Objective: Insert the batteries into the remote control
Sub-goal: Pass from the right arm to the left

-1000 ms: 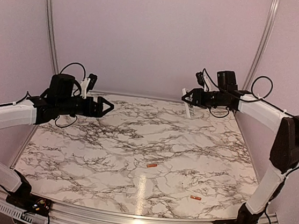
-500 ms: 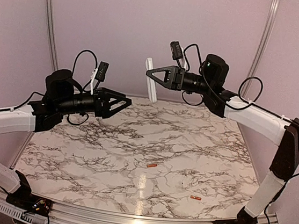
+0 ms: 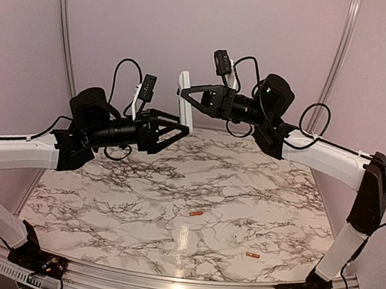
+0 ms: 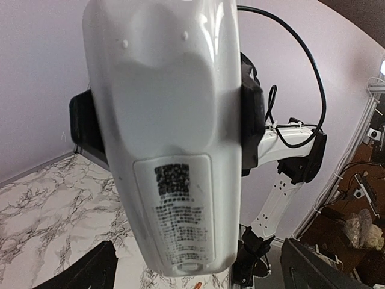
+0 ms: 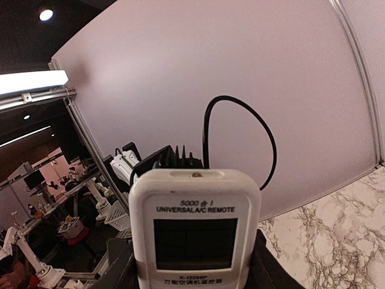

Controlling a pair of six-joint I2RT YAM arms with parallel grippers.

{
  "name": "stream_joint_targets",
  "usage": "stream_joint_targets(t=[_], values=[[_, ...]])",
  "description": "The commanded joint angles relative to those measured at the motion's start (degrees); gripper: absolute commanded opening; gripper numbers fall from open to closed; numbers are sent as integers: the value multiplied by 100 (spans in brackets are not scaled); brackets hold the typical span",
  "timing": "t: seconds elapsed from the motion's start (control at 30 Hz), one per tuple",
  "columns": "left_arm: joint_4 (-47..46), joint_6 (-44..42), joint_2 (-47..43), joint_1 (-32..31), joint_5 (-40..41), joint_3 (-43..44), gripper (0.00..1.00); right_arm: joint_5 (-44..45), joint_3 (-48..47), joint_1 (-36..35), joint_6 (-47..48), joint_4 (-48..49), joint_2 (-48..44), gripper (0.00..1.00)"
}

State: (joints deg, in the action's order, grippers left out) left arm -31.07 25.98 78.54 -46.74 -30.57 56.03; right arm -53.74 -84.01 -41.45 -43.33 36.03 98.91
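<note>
The white remote control (image 3: 184,103) hangs upright in the air above the back of the table, with my right gripper (image 3: 189,97) shut on its sides. In the right wrist view its grey display (image 5: 194,242) faces the camera. The left wrist view shows its back, with a printed label (image 4: 180,211) and black right fingers (image 4: 250,114) clamping both edges. My left gripper (image 3: 183,129) is open, its fingers (image 4: 84,272) spread wide on either side of the remote's lower end and not touching it. Two orange-red batteries (image 3: 195,214) (image 3: 252,254) lie on the marble table.
The marble table (image 3: 103,197) is walled by lilac panels at the back and sides. Both arms reach inward and meet over the table's back middle. Cables loop over each wrist (image 3: 247,70).
My right arm has swung the remote up and leftward from the back right corner. My left arm has risen and moved right until its open fingers flank the remote's lower end.
</note>
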Motion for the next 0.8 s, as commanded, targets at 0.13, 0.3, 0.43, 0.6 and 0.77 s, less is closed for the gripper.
stream_joint_targets(t=[0.13, 0.3, 0.43, 0.6, 0.77], values=[[-171, -160, 271, -167, 192, 404, 88, -26, 172, -114, -331, 665, 117, 46], [-124, -243, 310, -219, 477, 465, 68, -22, 243, -117, -467, 892, 128, 46], [47, -333, 304, -221, 620, 520, 47, -49, 266, -117, -481, 909, 124, 47], [229, -418, 189, -221, 876, 452, 27, -16, 248, -114, -270, 545, 48, 59], [781, -668, -38, -221, 1188, 321, 23, 611, 94, -117, 716, -1246, -237, 99]])
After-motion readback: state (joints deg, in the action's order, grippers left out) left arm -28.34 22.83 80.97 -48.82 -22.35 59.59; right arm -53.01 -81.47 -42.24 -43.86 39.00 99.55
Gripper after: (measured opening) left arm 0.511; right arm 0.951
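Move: The remote stands upright, still in the right hand's grip, its middle some 2 cm below that hand; the left gripper waits wide open about 7 cm below and 2 cm back. From the left hand the remote's middle is about 5 cm up, 1 cm ahead and 1 cm right. The nearer battery lies about level, 8 cm to the left hand's right; the farther one 13 cm back, 27 cm right, both some 36 cm down. Left eases some 2 cm forward and right, pinching the remote's lower part; right then opens, letting go. ##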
